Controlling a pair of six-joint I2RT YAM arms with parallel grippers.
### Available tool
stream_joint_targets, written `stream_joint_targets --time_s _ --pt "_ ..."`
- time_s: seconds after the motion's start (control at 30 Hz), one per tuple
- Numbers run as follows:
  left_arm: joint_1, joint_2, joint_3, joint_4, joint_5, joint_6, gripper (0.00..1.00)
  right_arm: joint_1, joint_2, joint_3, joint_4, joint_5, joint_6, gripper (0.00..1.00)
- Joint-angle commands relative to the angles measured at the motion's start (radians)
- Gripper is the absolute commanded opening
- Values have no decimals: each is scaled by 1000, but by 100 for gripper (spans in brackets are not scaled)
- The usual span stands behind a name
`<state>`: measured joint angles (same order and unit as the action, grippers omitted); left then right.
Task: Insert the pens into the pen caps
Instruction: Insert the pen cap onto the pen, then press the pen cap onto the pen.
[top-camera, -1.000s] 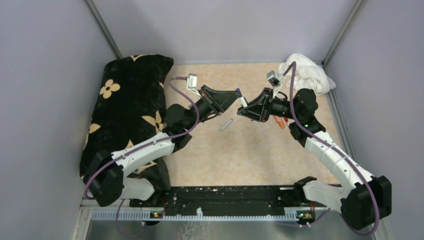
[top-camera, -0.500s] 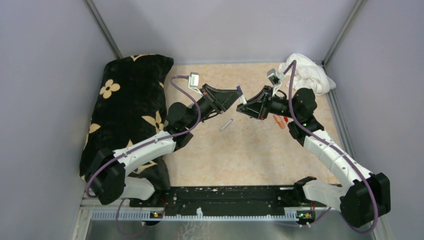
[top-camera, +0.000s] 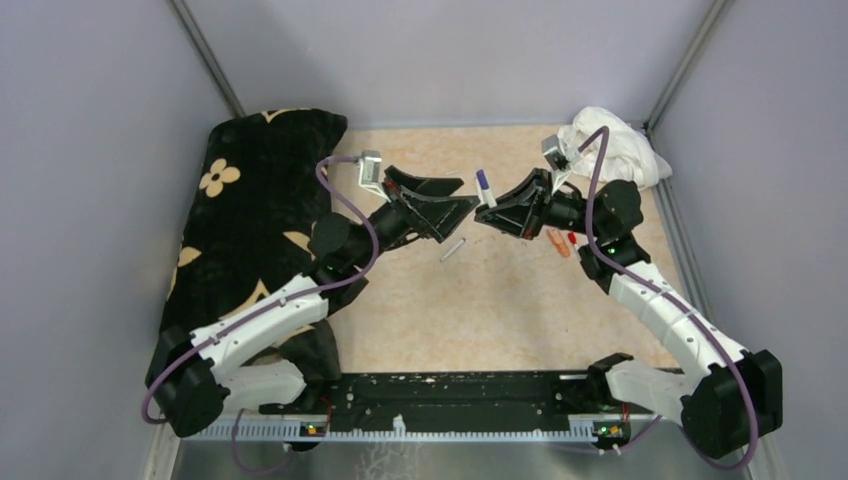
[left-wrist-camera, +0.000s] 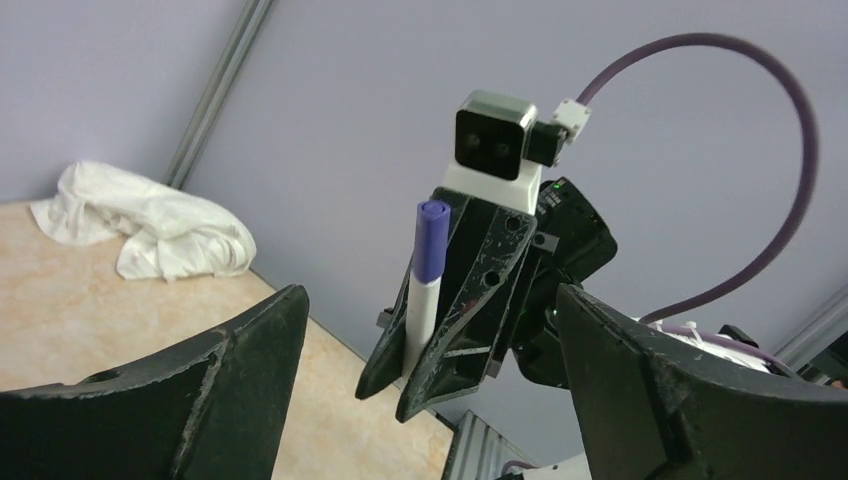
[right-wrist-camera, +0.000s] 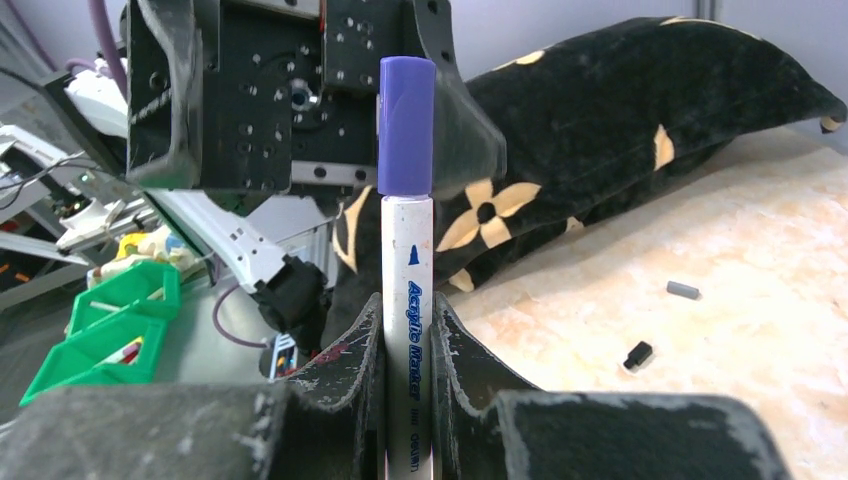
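Note:
A white pen (right-wrist-camera: 407, 300) with a purple cap (right-wrist-camera: 407, 125) on its tip stands upright between the fingers of my right gripper (right-wrist-camera: 407, 315), which is shut on its barrel. In the top view this capped pen (top-camera: 483, 188) is held above the table's middle by the right gripper (top-camera: 490, 210). My left gripper (top-camera: 468, 193) faces it with its jaws wide open and nothing in them. From the left wrist, the pen (left-wrist-camera: 422, 300) shows between the spread left fingers (left-wrist-camera: 230, 380). A grey pen (top-camera: 453, 249) lies on the table.
A black flowered pillow (top-camera: 265, 200) fills the left side and a white cloth (top-camera: 615, 140) lies at the back right. An orange highlighter (top-camera: 558, 243) and a red cap (top-camera: 572, 238) lie under the right arm. A grey cap (right-wrist-camera: 682, 290) and a black cap (right-wrist-camera: 638, 354) rest on the table.
My left gripper has opened wide, let go of the purple cap and drawn back slightly to the left. The cap stays on the pen in the right gripper.

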<state>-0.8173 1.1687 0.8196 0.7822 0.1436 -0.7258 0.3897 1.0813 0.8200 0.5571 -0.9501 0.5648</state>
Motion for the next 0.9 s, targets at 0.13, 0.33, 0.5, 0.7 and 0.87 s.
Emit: stream_joint_targets --time_s 0.13,0.33,0.5,0.7,0.87 --pt "78 -8 116 -60 174 78 98 -8 -49 23 59 -164 -2 0" --pt "144 93 194 87 328 -82 94 -9 -52 29 8 -182 -26 0" --pt "144 146 224 137 385 -123 79 -8 -47 36 -21 -163 -35 0" --pt "130 187 239 158 411 -154 71 -8 -33 45 -35 -143 -34 0" --pt "111 206 253 159 412 -143 67 -9 -26 51 -46 -132 -34 0"
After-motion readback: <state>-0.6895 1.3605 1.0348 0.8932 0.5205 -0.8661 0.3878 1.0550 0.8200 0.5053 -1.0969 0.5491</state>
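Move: The blue cap, already on the white marker pinched upright in the right hand, stands about 3 cm to the left hand's right, 1 cm ahead and 2 cm above it; from the right hand it is some 6 cm up and 1 cm ahead. Far below the left hand, roughly 38 cm down, a loose pen lies 18 cm ahead and 1 cm left, and a small black cap about 21 cm ahead and 12 cm left. Upward goes the wide-open left hand, about 5 cm and slightly forward, from beside the blue cap to above it; then it swings back to the right some 3 cm, sinking a little, turning about 15 degrees clockwise and narrowing its fingers by roughly a third. The right hand keeps its pinch on the marker while drawing it back 3 cm, turning slightly counter-clockwise. ##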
